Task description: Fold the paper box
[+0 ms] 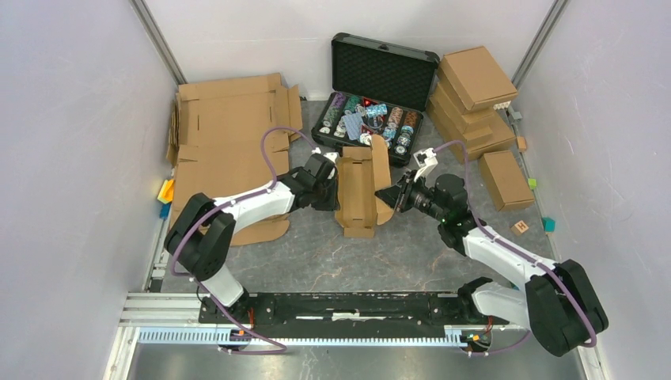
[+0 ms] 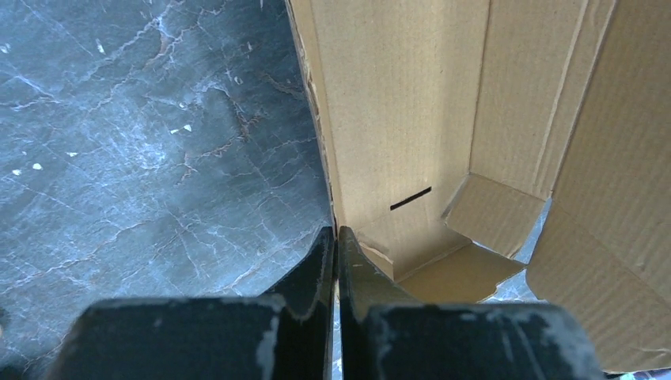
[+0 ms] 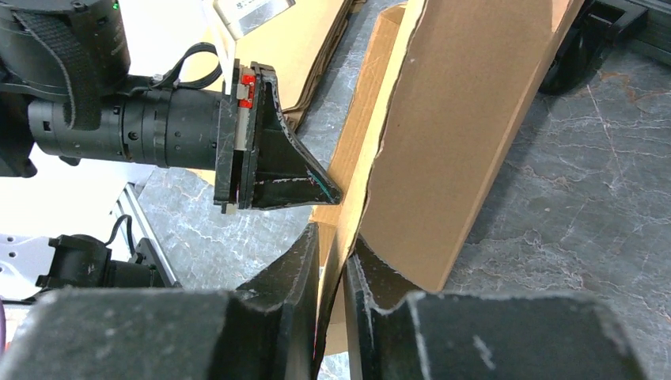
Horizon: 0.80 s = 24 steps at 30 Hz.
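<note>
The paper box (image 1: 358, 186) is a small brown cardboard mailer, half formed, standing mid-table with its long walls raised. My left gripper (image 1: 334, 184) is at its left wall. In the left wrist view that gripper (image 2: 337, 237) is shut on the wall's edge, with the box's inside (image 2: 396, 103) and a slot showing to the right. My right gripper (image 1: 392, 198) is at the box's right side. In the right wrist view it (image 3: 336, 253) is shut on a raised cardboard panel (image 3: 459, 134), which runs down between the two fingers. The left arm's finger (image 3: 277, 166) shows just beyond.
An open black case (image 1: 385, 71) holding poker chips stands right behind the box. Flat cardboard sheets (image 1: 229, 134) lie at the back left. A stack of folded boxes (image 1: 475, 87) and one single box (image 1: 505, 179) sit at the right, with small blocks (image 1: 548, 224) nearby.
</note>
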Tool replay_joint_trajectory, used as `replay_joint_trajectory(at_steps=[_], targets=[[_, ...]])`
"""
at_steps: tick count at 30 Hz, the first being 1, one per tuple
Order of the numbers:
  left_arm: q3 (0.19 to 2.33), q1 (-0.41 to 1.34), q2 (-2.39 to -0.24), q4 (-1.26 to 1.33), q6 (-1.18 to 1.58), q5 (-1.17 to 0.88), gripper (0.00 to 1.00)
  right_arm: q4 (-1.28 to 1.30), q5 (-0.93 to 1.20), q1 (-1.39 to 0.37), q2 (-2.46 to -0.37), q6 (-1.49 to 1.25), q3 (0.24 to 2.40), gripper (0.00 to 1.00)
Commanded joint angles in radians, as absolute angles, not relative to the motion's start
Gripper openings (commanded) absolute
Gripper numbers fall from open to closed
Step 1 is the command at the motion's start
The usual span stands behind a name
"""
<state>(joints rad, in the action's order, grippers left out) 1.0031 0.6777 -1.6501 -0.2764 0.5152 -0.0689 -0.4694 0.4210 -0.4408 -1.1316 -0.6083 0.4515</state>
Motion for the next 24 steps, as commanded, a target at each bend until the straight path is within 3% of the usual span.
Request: replay_joint_trajectory(at_steps=[1,13,24], targets=[[1.001,0.700,-1.578,-0.238,0.513,-0.015,0.06,-0.512,0.378,-0.467,-1.122,-0.601,0.472,0.22],[0.717,0.798,-1.310,0.144,0.447,0.334,0.02,-0.454,0.337,-0.558,-1.005,-0.365,0.472,0.22],[0.542,0.951,-1.352,0.487,0.290,0.650,0.02,-0.402,0.270,-0.560,-0.943,-0.299,0.318,0.24]])
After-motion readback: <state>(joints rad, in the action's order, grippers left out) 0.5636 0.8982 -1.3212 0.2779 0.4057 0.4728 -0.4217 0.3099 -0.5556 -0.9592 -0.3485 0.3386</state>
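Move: My left fingers already pinch the left edge of the paper box. The middle of the box lies about 4 cm ahead, 5 cm to the right and 4 cm below that hand. From my right hand, whose fingers straddle the raised right panel, it is about 3 cm ahead, 4 cm left and 13 cm down. The chip case stands some 22 cm ahead and 9 cm right of my left hand; the flat cardboard sheets lie 27 cm left and 12 cm ahead of it. Keeping the left edge pinched, I lift my left hand about 5 cm, easing down a little at the end and drifting slightly left, while it tilts some 35 degrees so the fingers point more forward. My right hand keeps the right panel's edge loosely between its fingers, draws back about 3 cm, and arcs up and left, then down and right to just below its start. ##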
